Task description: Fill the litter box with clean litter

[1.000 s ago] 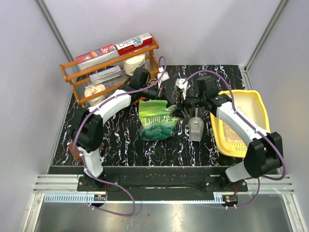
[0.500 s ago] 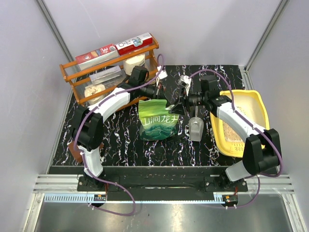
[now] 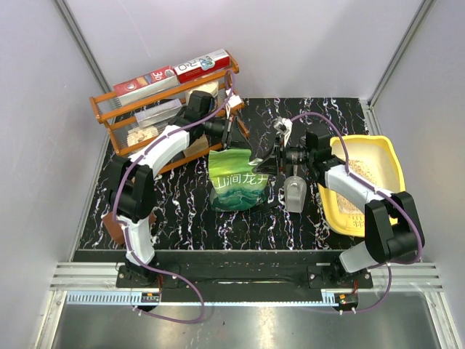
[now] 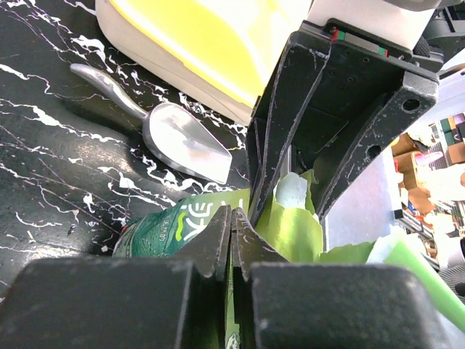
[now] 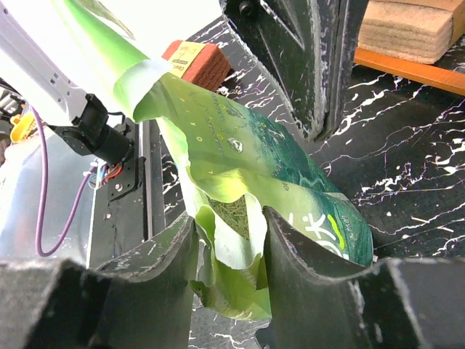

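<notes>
The green pouch [image 3: 236,185] stands at mid-table with its top torn open. It also shows in the left wrist view [image 4: 163,225] and the right wrist view [image 5: 290,167]. My left gripper [image 3: 232,145] [image 4: 232,225] is shut on nothing, just beyond the pouch's far top edge. My right gripper [image 3: 267,158] [image 5: 231,218] is open, its jaws either side of a torn flap at the pouch's right top corner. Pale litter [image 5: 234,212] shows inside the opening. The yellow litter box [image 3: 392,156] lies at the right with some beige litter [image 3: 363,171] in it; it also shows in the left wrist view [image 4: 211,43].
A grey scoop [image 3: 294,193] [image 4: 182,142] lies between the pouch and the litter box. The orange wire rack [image 3: 145,116] with boxes and sponges stands at the back left, just behind my left arm. A brown block [image 3: 112,222] sits at the table's left edge.
My left arm has drawn back towards the rack, holding nothing. My right wrist has hardly moved. The pouch's mouth looks much the same.
</notes>
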Controlling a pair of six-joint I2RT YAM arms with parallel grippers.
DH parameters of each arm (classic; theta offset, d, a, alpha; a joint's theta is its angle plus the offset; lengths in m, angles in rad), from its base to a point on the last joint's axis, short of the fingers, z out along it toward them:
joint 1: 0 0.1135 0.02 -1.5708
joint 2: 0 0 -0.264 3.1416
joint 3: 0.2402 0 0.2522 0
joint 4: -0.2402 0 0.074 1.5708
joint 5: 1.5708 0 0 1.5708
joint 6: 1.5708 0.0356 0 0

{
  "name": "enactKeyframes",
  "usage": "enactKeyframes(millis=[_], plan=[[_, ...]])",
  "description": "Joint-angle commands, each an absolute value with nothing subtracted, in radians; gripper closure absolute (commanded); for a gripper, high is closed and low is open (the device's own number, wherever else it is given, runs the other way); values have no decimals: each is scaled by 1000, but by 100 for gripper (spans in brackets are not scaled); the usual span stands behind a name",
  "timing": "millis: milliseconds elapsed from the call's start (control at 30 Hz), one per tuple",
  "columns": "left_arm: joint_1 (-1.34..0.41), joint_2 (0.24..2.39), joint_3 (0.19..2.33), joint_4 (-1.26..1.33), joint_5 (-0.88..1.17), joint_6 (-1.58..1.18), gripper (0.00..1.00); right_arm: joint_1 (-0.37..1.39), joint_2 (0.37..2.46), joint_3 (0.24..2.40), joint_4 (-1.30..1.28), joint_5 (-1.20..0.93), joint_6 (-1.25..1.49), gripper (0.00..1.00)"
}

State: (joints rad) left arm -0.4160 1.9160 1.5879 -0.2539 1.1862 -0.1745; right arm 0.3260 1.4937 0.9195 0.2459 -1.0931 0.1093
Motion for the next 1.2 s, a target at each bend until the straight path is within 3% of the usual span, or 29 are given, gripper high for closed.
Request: enactKeyframes(millis=[0,333,600,667,800,1033,1167], plan=[[-410,1925,1629,-247,1206,-187,100,321,1477,899,420,-1141,228,56],[-403,1916,1631,-278,1201,-160,100,319,1486,865,505,-1132,285,67],[-315,1872,1631,-360,1184,-106,98,308,1503,887,532,-1163,340,95],[-278,1824,1603,-385,1167,-89,94,295,1508,911,511,-1172,370,98],[-189,1674,1476,-445,1154,-31,70,285,1522,972,436,-1206,382,100],[-117,1430,1280,-701,1144,199,52,276,1568,1060,351,-1229,448,100],[-120,1300,1160,-576,1129,119,42,276,1580,1088,278,-1221,430,100]])
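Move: The left gripper, shut, is just beyond the litter bag's mouth; the free left end of the bag's rim lies about 11 cm to its left and 1 cm back, roughly level in height. The wooden shelf stands some 22 cm left and 12 cm ahead of it, about 10 cm lower. The right gripper, half open, straddles the rim's right end, 1 cm to its left; from this gripper the scoop lies about 10 cm right, 5 cm back and 19 cm down. Close the right gripper on the rim's right end until it pinches the bag film shut, then roll that wrist about 15 degrees, far side down, holding nearly in place. Keep the left gripper behind the bag meanwhile, then sweep it about 14 cm left, bulging slightly forward before coming back and a little up around the rim to the bag's left side, opening its fingers about halfway and turning counter-clockwise. ##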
